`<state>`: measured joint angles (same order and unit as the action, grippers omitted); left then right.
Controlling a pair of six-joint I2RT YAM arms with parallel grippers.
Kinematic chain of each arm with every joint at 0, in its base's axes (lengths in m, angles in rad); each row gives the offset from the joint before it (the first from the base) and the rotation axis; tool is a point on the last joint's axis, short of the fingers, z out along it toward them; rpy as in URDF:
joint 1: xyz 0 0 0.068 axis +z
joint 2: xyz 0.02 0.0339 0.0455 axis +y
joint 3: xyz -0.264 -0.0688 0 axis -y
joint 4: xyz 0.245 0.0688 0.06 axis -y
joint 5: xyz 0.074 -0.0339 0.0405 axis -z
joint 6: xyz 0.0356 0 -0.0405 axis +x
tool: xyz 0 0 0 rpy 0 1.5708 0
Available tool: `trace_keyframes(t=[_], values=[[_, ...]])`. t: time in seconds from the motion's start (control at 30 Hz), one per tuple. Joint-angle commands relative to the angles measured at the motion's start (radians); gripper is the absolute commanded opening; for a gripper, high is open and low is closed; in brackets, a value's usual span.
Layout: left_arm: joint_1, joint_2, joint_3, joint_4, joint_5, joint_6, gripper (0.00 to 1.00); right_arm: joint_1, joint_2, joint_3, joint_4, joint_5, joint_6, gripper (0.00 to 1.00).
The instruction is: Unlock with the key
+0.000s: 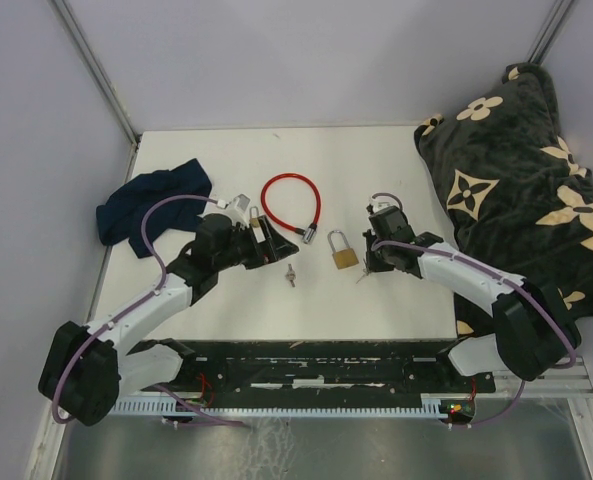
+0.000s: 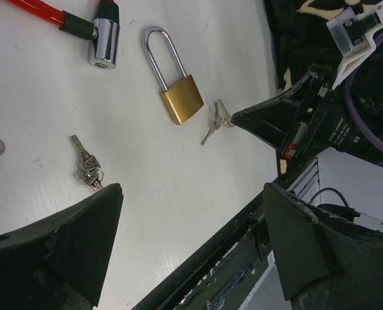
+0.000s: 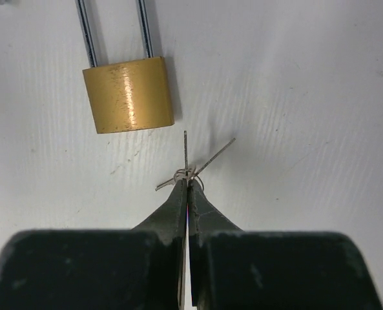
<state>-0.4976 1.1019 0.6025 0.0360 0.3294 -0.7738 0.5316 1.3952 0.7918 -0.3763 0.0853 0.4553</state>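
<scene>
A brass padlock (image 1: 342, 256) (image 2: 183, 99) (image 3: 128, 93) with a steel shackle lies flat on the white table between the arms. Just right of it, my right gripper (image 1: 369, 268) (image 3: 188, 185) is shut on a small bunch of keys (image 3: 187, 169) (image 2: 215, 119). One thin key stands edge-on between the fingertips and points toward the padlock's base, a short gap away. Two more keys splay out to either side. My left gripper (image 1: 267, 246) (image 2: 191, 213) stands wide open above the table left of the padlock, with nothing between its fingers.
A second bunch of keys (image 1: 291, 275) (image 2: 86, 166) lies between the left gripper and the padlock. A red cable lock (image 1: 291, 203) (image 2: 104, 42) is coiled behind it. A blue cloth (image 1: 151, 205) sits at the far left, a black patterned blanket (image 1: 521, 160) at the right.
</scene>
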Motion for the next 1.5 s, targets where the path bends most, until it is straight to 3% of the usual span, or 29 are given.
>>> trace_keyframes(t=[0.0,0.2,0.5,0.97,1.47], values=[[-0.010,0.032,-0.012,0.140,0.061,-0.075,0.94,0.025,-0.050,-0.017,0.072,-0.049,-0.006,0.02],[-0.029,0.108,-0.001,0.182,0.059,-0.175,0.92,0.089,-0.113,-0.072,0.180,-0.066,-0.014,0.02],[-0.052,0.229,0.030,0.208,0.021,-0.338,0.86,0.238,-0.199,-0.109,0.305,0.058,-0.077,0.02],[-0.128,0.361,0.118,0.209,0.006,-0.380,0.78,0.446,-0.146,-0.077,0.351,0.247,-0.164,0.02],[-0.169,0.419,0.137,0.209,0.000,-0.378,0.55,0.533,-0.064,-0.044,0.400,0.336,-0.186,0.02]])
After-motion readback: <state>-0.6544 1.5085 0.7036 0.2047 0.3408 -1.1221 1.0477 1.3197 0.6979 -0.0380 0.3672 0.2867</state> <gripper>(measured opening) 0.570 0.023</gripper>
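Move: The keys, pinched in the right fingers, are about 21 cm to the right of the left hand, 7 cm farther out and 11 cm lower. So from the right hand the left gripper is 21 cm left, 7 cm back and 11 cm up. The padlock lies some 6 cm ahead, 6 cm left and 4 cm below the right hand; a loose bunch of keys lies on the table 18 cm to the right hand's left, level with it, and the red cable's lock head 14 cm left and 10 cm ahead. Keeping its pinch on the keys, the right hand carries them about 12 cm left past the near side of the padlock towards the left gripper, drawing back and first rising, then sinking a little, while it swings counter-clockwise and lifts its fingertips by some 25 degrees. The left hand comes to meet it, going right by about 8 cm and down between the loose keys and the padlock as its fingers tip downwards, and its wide-open jaws begin to narrow around the held keys, to just over half open and not yet shut on them. ##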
